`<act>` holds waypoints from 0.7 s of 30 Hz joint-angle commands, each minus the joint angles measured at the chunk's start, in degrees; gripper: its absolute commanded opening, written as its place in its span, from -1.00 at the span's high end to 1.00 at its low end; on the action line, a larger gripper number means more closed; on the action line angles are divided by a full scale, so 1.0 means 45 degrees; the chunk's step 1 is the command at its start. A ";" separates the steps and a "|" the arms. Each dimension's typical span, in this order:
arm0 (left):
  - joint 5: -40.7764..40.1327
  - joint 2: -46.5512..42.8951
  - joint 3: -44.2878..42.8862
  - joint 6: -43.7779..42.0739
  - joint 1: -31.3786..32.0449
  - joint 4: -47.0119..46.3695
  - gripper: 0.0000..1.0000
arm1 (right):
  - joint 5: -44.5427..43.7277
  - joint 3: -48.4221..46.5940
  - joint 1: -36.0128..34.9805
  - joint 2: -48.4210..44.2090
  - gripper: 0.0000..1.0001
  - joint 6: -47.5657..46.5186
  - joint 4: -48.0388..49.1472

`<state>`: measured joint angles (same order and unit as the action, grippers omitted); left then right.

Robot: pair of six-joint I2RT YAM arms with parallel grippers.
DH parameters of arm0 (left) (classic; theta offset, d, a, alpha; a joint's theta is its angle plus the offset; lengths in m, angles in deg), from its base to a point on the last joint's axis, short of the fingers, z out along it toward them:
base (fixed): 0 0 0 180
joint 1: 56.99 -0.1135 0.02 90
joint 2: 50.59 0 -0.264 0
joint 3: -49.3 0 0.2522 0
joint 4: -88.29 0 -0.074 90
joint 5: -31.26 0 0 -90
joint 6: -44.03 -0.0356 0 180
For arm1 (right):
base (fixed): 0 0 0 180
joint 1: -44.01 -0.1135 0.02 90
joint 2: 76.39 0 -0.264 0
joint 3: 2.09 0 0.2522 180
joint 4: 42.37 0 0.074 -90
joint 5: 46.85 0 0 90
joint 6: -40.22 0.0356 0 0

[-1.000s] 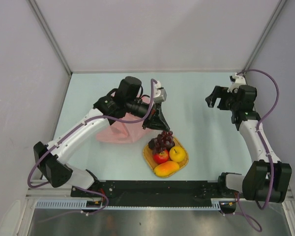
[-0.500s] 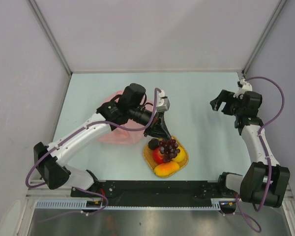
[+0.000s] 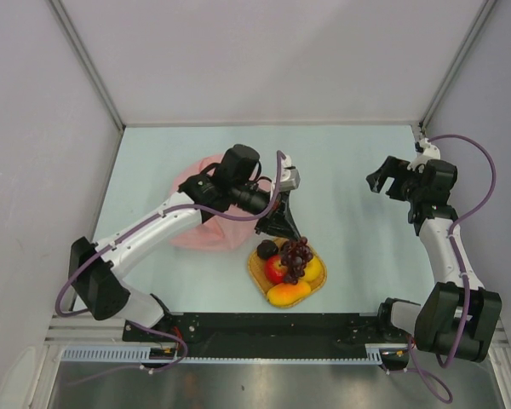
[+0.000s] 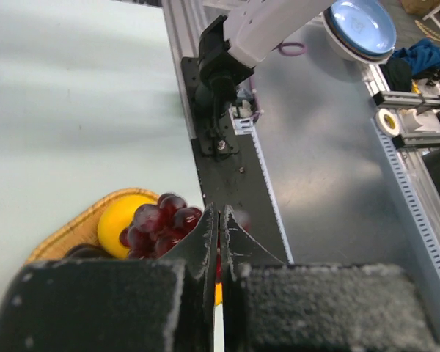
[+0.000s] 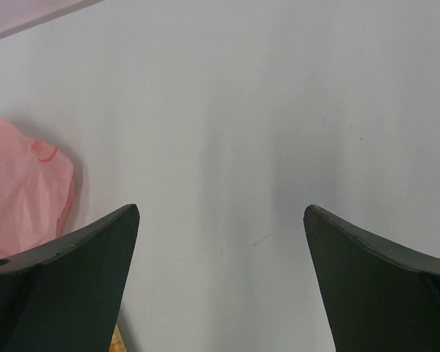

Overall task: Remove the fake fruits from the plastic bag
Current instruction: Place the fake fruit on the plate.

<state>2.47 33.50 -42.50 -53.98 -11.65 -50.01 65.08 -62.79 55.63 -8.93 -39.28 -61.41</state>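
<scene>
My left gripper (image 3: 287,235) (image 4: 220,216) is shut, and the dark purple grape bunch (image 3: 296,253) (image 4: 158,224) hangs from its tips just over the woven tray (image 3: 255,271). In the tray lie a red apple (image 3: 277,269), a yellow round fruit (image 3: 313,269) (image 4: 117,220), an orange-yellow mango (image 3: 288,294) and a dark plum (image 3: 266,249). The pink plastic bag (image 3: 200,226) (image 5: 22,191) lies crumpled on the table behind the left arm, partly hidden by it. My right gripper (image 3: 385,176) (image 5: 220,213) hovers open and empty at the right, above bare table.
The black base rail (image 3: 272,328) (image 4: 227,183) runs along the near edge right below the tray. Grey walls close in the back and both sides of the pale table (image 3: 341,239).
My left gripper has carried the grape bunch slightly rightward and toward the near edge, still over the fruits in the tray. The right arm has drawn back slightly to the right.
</scene>
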 commanded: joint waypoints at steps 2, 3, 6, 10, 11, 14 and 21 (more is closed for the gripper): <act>0.0129 -0.0777 0.1480 0.0704 -0.0681 -0.1964 1.00 | 0.0126 -0.0019 0.0075 -0.0324 -0.99 0.0088 0.0372; 0.0051 -0.0836 0.1908 0.1054 -0.0701 -0.2203 1.00 | 0.0126 0.0020 0.0094 -0.0285 -0.99 0.0088 0.0392; -0.0476 -0.0797 0.2223 0.1251 -0.0740 -0.2556 1.00 | 0.0184 0.0001 0.0094 -0.0246 -0.99 0.0088 0.0411; -0.1510 -0.0797 0.2595 0.1467 -0.0740 -0.2889 0.99 | 0.0224 0.0020 0.0094 -0.0206 -0.99 0.0088 0.0295; -0.1938 -0.0797 0.2616 0.1680 -0.0740 -0.2928 0.99 | 0.0243 0.0020 0.0094 -0.0206 -0.99 0.0107 0.0275; -0.2428 -0.0913 0.2810 0.2069 -0.0818 -0.2909 0.99 | 0.0302 0.0001 0.0094 -0.0167 -0.99 0.0049 0.0314; -0.3952 -0.1012 0.3728 0.2054 -0.0818 -0.3007 0.96 | 0.0360 0.0001 0.0094 0.0008 -0.99 0.0147 0.0392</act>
<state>-11.01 30.92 -27.18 -45.44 -15.08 -61.61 65.74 -62.68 55.78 -8.91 -39.23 -61.41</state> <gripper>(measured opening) 0.013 0.994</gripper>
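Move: The left hand, shut on the grapes' stem, hangs them over the plate, whose centre lies straight below, about 26 cm down and 1 cm left. Level with the hand in reach, the red apple is some 3 cm left and the yellow fruit 5 cm right; the mango is 6 cm back, straight in line. From the idle right hand, the plate is about 23 cm back, 29 cm left and 18 cm down. Left hand lowers the still-pinched grapes about 8 cm onto the plate's fruit, easing 4 cm forward, turning some 15–20 degrees counter-clockwise. ##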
